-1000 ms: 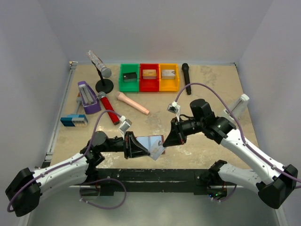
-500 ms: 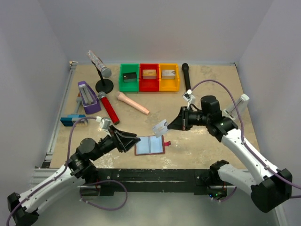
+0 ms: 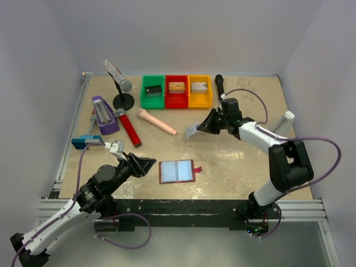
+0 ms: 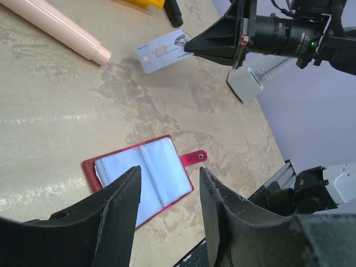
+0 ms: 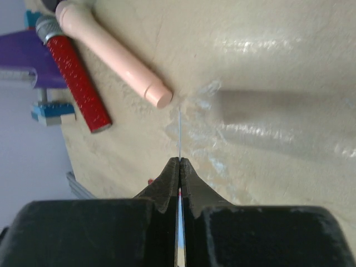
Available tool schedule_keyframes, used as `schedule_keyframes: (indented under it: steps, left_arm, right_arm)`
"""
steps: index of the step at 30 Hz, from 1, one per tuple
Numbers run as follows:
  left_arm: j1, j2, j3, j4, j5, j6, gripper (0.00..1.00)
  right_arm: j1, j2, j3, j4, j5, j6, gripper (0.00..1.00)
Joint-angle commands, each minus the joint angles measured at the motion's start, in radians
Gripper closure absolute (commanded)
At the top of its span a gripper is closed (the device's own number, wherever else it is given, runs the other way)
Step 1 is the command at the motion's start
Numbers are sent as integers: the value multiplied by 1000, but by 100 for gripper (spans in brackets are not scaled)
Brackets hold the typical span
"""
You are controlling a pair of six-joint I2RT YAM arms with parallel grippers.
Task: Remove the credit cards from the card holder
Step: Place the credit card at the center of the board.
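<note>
The card holder lies open and flat on the table, dark red with pale blue pockets and a red tab. What its pockets hold does not show. My left gripper hovers just left of it, open and empty; in the left wrist view its fingertips frame the holder. My right gripper is shut on one pale grey credit card, held above the table behind the holder. That card shows small markings and appears edge-on between the shut jaws.
Green, red and yellow bins stand at the back. A black microphone, a pink cylinder, a red microphone, a purple holder and a microphone stand lie around.
My left gripper let go of the card and drew back left; the holder now lies flat. My right gripper took the card over from my left gripper and carried it toward the back.
</note>
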Motion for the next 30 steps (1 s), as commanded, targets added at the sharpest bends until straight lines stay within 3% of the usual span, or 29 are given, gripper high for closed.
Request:
schedule_keyframes:
  steps: [1,9,21,30]
  left_arm:
    - [3,-28,-17,-13,-47,-35,50]
    - [3,-28,-18,-19,-67,-28,50]
    - [3,11,-46,21,-61,-38,50]
    - [3,20,-47,23,-60,-35,49]
  right_arm:
    - [-4,86,98,80,113,93,100]
    - [-3,228,201,46,127,117,100]
    - [-1,299,225,0,109,105,100]
    - [-4,310,241,-28,95,93,75]
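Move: The credit card, pinched in the right fingers, is bound for the bare centre of the board, about 7 cm ahead of the right hand, 5 cm to its left and 9 cm below. The pink microphone's middle lies some 10 cm ahead and 21 cm left; the open card holder is roughly 15 cm back and 11 cm left, both on the board. From the left hand, that spot is about 26 cm ahead, 18 cm right and 13 cm down. The card, still pinched at first, is carried forward and down by the right hand towards the board's centre, beside the pink microphone's near end. After some 5 cm forward the hand sinks nearly straight, about 6 cm in all, the fingers tipping down some 10 degrees and turning slightly clockwise, then starting to open. The empty left hand sinks about 3 cm, staying open. ##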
